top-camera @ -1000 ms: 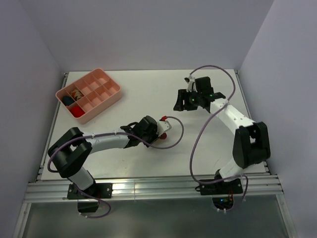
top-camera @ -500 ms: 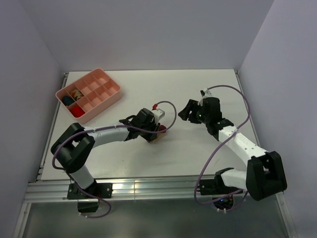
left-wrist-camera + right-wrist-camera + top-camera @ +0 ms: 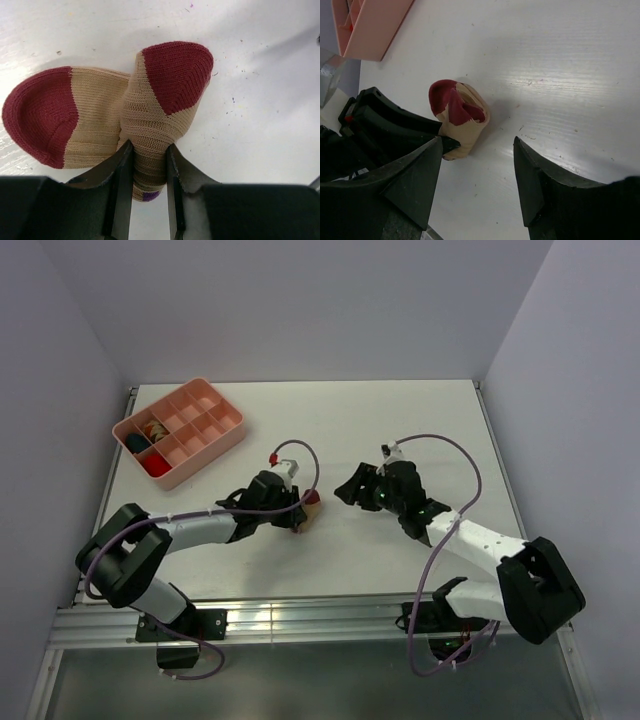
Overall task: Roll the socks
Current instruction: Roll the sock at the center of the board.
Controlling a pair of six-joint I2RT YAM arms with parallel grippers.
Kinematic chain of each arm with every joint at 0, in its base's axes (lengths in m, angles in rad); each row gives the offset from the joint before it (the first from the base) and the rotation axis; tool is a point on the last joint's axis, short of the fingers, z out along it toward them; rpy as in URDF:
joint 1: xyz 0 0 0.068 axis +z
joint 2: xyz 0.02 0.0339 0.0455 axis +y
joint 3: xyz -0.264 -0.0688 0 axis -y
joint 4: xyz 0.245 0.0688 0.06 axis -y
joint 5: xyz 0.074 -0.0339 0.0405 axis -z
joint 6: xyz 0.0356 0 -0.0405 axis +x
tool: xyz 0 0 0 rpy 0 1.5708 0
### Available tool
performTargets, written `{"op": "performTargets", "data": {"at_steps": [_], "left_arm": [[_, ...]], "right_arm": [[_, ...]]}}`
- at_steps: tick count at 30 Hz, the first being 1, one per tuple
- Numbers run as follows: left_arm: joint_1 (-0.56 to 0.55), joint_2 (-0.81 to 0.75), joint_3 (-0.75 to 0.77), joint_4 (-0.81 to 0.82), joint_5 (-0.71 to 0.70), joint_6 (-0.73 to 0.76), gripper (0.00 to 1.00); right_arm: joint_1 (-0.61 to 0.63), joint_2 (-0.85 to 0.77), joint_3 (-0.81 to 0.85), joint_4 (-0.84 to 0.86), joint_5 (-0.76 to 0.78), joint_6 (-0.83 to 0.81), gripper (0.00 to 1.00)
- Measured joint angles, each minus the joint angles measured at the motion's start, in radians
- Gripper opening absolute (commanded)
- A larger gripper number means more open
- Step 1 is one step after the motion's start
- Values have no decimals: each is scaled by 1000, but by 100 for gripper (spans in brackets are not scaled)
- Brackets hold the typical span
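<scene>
The tan socks [image 3: 150, 120] with dark red toes lie partly rolled on the white table, two red ends fanning out in the left wrist view. My left gripper [image 3: 148, 149] is shut on the rolled tan part, one finger on each side. In the top view the socks [image 3: 312, 501] show just beyond the left gripper [image 3: 299, 512], near the table's middle. My right gripper [image 3: 346, 490] hovers a little to their right, open and empty. In the right wrist view the sock bundle [image 3: 464, 122] sits ahead and left of the right gripper [image 3: 479, 145], apart from its fingers.
A pink compartment tray [image 3: 215, 410] stands at the back left, holding a dark bundle [image 3: 134, 443], a red bundle [image 3: 155, 465] and a patterned piece [image 3: 155, 427]. Its corner [image 3: 375, 25] shows in the right wrist view. Cables loop over both arms.
The left gripper has turned almost in place with the socks still in it. The right arm has swung down from the back right to just right of the socks.
</scene>
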Motion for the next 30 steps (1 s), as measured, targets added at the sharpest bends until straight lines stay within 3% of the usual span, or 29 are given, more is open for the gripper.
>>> {"op": "performTargets", "data": {"at_steps": [12, 30], "left_arm": [[175, -31, -114, 134, 213, -99, 1], [291, 61, -106, 199, 439, -142, 1]], "right_arm": [[117, 177, 53, 43, -9, 58, 65], [185, 415, 214, 45, 8, 181, 65]]}}
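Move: The partly rolled sock is already pinched in the left fingers, its middle about 2 cm ahead of that hand and 2 cm to its right, at fingertip height. From the open, empty right hand the same sock lies some 11 cm to the left, 3 cm back and 8 cm below; the left gripper's tips are about 13 cm left, 5 cm back and 7 cm below it. The pink box sits roughly 32 cm left and 22 cm ahead of the left hand. The left fingers keep their pinch on the sock and carry it about 3 cm left and a little forward, tilting some 20 degrees so that they point more to the right. The right hand, fingers staying open, sweeps about 9 cm left and 5 cm down towards the sock's free side, tipping its fingers more steeply downward; it comes close, with no touch to be seen. ##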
